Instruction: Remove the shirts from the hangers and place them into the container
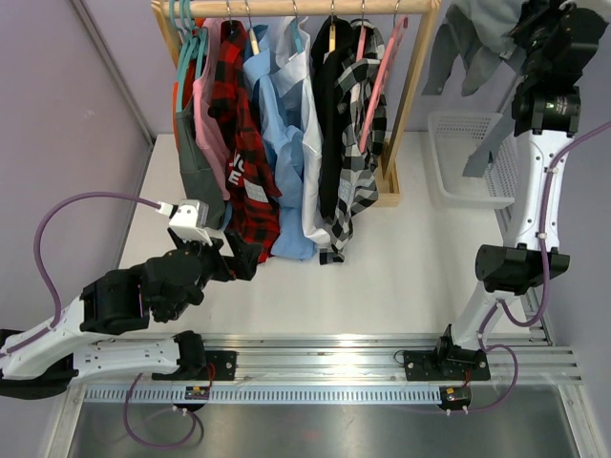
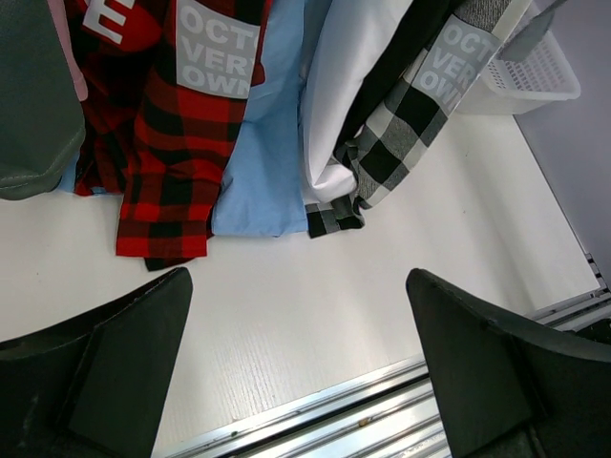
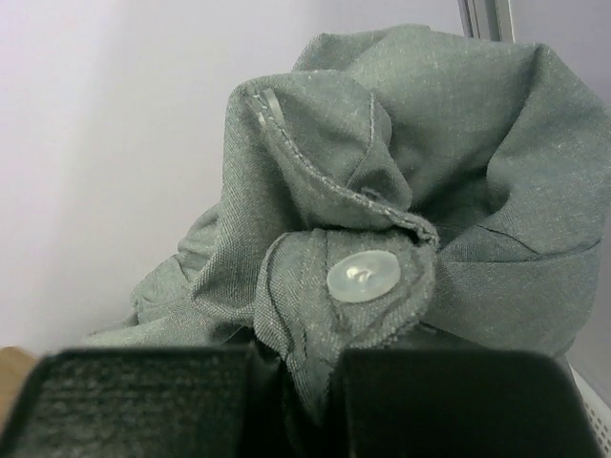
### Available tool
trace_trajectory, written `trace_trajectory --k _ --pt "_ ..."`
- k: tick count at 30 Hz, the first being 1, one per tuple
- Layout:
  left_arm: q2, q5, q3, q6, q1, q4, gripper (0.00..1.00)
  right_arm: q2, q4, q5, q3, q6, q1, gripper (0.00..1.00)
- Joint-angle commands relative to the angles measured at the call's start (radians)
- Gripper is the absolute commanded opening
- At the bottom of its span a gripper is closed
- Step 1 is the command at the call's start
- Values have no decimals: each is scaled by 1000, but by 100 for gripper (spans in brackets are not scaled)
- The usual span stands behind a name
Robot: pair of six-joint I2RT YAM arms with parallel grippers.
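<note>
Held high at the far right, my right gripper (image 1: pixel 527 31) is shut on a grey shirt (image 1: pixel 474 43) that dangles above the white lattice container (image 1: pixel 468 157). The right wrist view shows bunched grey shirt (image 3: pixel 430 191) cloth with a button pinched in the gripper (image 3: pixel 310 382). Still on the rail hang dark grey (image 1: pixel 196 167), red-and-black check (image 1: pixel 243 143), light blue (image 1: pixel 282 143), white (image 1: pixel 310 162), black (image 1: pixel 331 124) and black-and-white check (image 1: pixel 361 134) shirts. A bare pink hanger (image 1: pixel 387 67) and teal hangers (image 1: pixel 186 43) hang there too. My left gripper (image 1: pixel 243 258) (image 2: pixel 301 315) is open, high over the table before the red check hem (image 2: pixel 181 153).
The wooden rail frame (image 1: pixel 410 105) stands at the back centre, its foot beside the container. A metal mounting rail (image 1: pixel 334 353) runs along the near table edge. Purple walls close in on the left and the back.
</note>
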Motion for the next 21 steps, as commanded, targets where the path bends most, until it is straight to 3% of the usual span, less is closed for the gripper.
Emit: trace_trajectory --k 1,8,19,21 --pt "-4 -27 14 -14 -3 30 99 24 132 67 -173 -22 -8 0" --pt "-24 -11 -30 -42 -3 42 99 62 180 382 -436 -41 -19 0" --pt "-7 2 -61 -59 -3 51 99 38 131 737 -660 64 -56 0" --pt "-7 4 -65 -62 -3 56 99 -10 198 783 -745 58 -70 0"
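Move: The right hand, high up and gripping the grey shirt, has the white container about 50 cm below it, roughly level fore and aft and some 5 cm to its right. To its left, the empty pink hanger is about 26 cm away, 8 cm back and 15 cm lower; the plaid shirt is some 29 cm left, 9 cm back and 32 cm lower. From the left hand, the container is about 33 cm ahead, 57 cm right and 26 cm below. Down fast, some 34 cm, the right hand swings the grey shirt towards the container, bearing about 12 cm right. It first reaches forward roughly 7 cm, then draws back most of that while the drop slows. The wrist tips fingers-down and turns clockwise, each by 35 to 40 degrees, and the shut fingers keep their pinch by the button. ##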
